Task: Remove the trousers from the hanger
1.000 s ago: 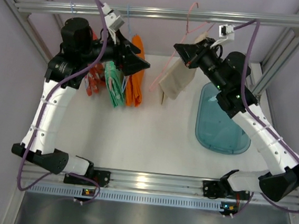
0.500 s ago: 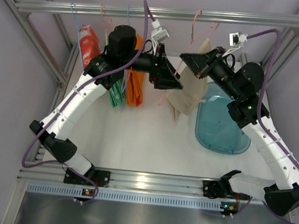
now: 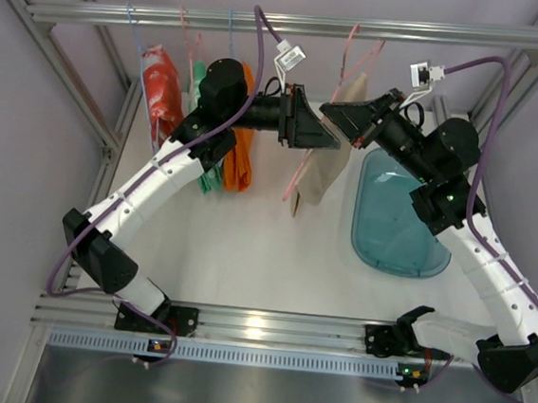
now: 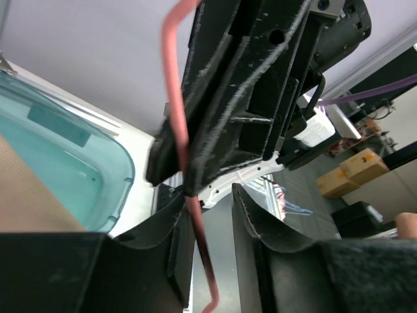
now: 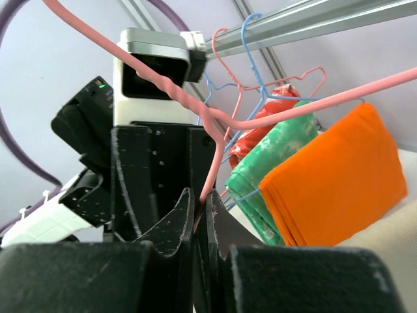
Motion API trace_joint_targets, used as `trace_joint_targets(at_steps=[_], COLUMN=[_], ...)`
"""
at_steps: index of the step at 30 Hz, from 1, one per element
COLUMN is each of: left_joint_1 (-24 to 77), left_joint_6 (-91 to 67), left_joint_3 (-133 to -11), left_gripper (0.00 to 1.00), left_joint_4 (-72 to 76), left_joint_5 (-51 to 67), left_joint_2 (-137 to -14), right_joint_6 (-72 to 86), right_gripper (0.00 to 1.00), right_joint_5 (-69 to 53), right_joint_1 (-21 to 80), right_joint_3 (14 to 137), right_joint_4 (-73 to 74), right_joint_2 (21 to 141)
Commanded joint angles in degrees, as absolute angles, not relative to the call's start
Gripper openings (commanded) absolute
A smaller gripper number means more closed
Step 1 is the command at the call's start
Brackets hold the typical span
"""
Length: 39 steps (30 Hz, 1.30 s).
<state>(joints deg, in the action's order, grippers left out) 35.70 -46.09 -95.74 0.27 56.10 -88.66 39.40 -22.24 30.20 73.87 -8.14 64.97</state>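
The pale beige trousers (image 3: 321, 173) hang on a pink wire hanger (image 3: 298, 171) below the top rail. My right gripper (image 3: 346, 117) is shut on the hanger's wire (image 5: 215, 150) near its neck. My left gripper (image 3: 316, 132) faces it from the left. Its jaws stand open with the pink wire (image 4: 195, 222) between them, close to one finger. The beige cloth shows at the lower left of the left wrist view (image 4: 29, 195). The bright orange trousers (image 3: 243, 147) hang folded over another hanger further left, and also show in the right wrist view (image 5: 335, 179).
A green cloth (image 3: 205, 169) and a red cloth (image 3: 161, 86) hang left of the orange trousers on the aluminium rail (image 3: 296, 23). A teal bin (image 3: 396, 223) sits on the white table under the right arm. Frame posts stand on both sides.
My left arm has swung right, from the orange and green clothes to the pink hanger. The right gripper has stayed on the hanger, and the beige trousers have swung a little.
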Motion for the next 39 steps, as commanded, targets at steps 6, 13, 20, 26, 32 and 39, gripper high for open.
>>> trace_joint_targets(at_steps=[6, 13, 20, 26, 32, 39], left_joint_1=[36.04, 35.86, 35.77, 35.77, 35.77, 35.77], left_joint_6=[-56.77, -58.18, -59.15, -60.03, -60.82, -61.08], left_joint_3=[-92.72, -92.28, -95.09, -96.06, -97.82, -98.17], left_gripper=[0.00, 0.00, 0.00, 0.00, 0.00, 0.00], left_joint_4=[13.97, 15.64, 15.73, 16.70, 16.96, 16.61], left_joint_5=[55.90, 54.84, 55.02, 55.63, 56.95, 53.19], left_joint_2=[-86.84, -84.81, -85.95, -86.57, -88.06, -88.51], right_joint_6=[37.18, 32.09, 25.59, 14.61, 2.03, 1.56], right_gripper=[0.02, 0.50, 0.89, 0.99, 1.00, 0.99], right_joint_5=[-25.58, -25.48, -25.31, -24.43, -29.61, -32.01], right_joint_1=[29.88, 25.50, 20.66, 19.42, 18.98, 20.21], right_joint_3=[74.00, 70.15, 64.61, 57.67, 49.66, 48.78], right_joint_4=[-20.04, -15.21, -6.88, -0.97, -0.18, -3.42], right_joint_2=[62.31, 58.37, 50.99, 43.69, 41.57, 41.75])
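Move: A strand of the pink hanger already runs between the left hand's half-open fingers, right at its hand point, while the shut right fingers grip the hanger just above. The trousers hang with their middle about 3 cm ahead of the right hand, 3 cm to its right and some 12 cm below; from the left hand they are roughly 5 cm ahead, 3 cm right and 9 cm down. The orange trousers hang about 20 cm to the left of them, level with them. The left hand stays in place and shuts its fingers on the pink hanger's strand, keeping that pinch as it rolls some 10 degrees and ends a centimetre or two higher. Once that grip has closed, the right hand lets go of the hanger, opens wide while drawing off about 9 cm to the right and slightly back, then sinks some 13 cm beside the trousers with its fingertips tipping down about 30 degrees, and ends open, facing the lower part of the cloth. ##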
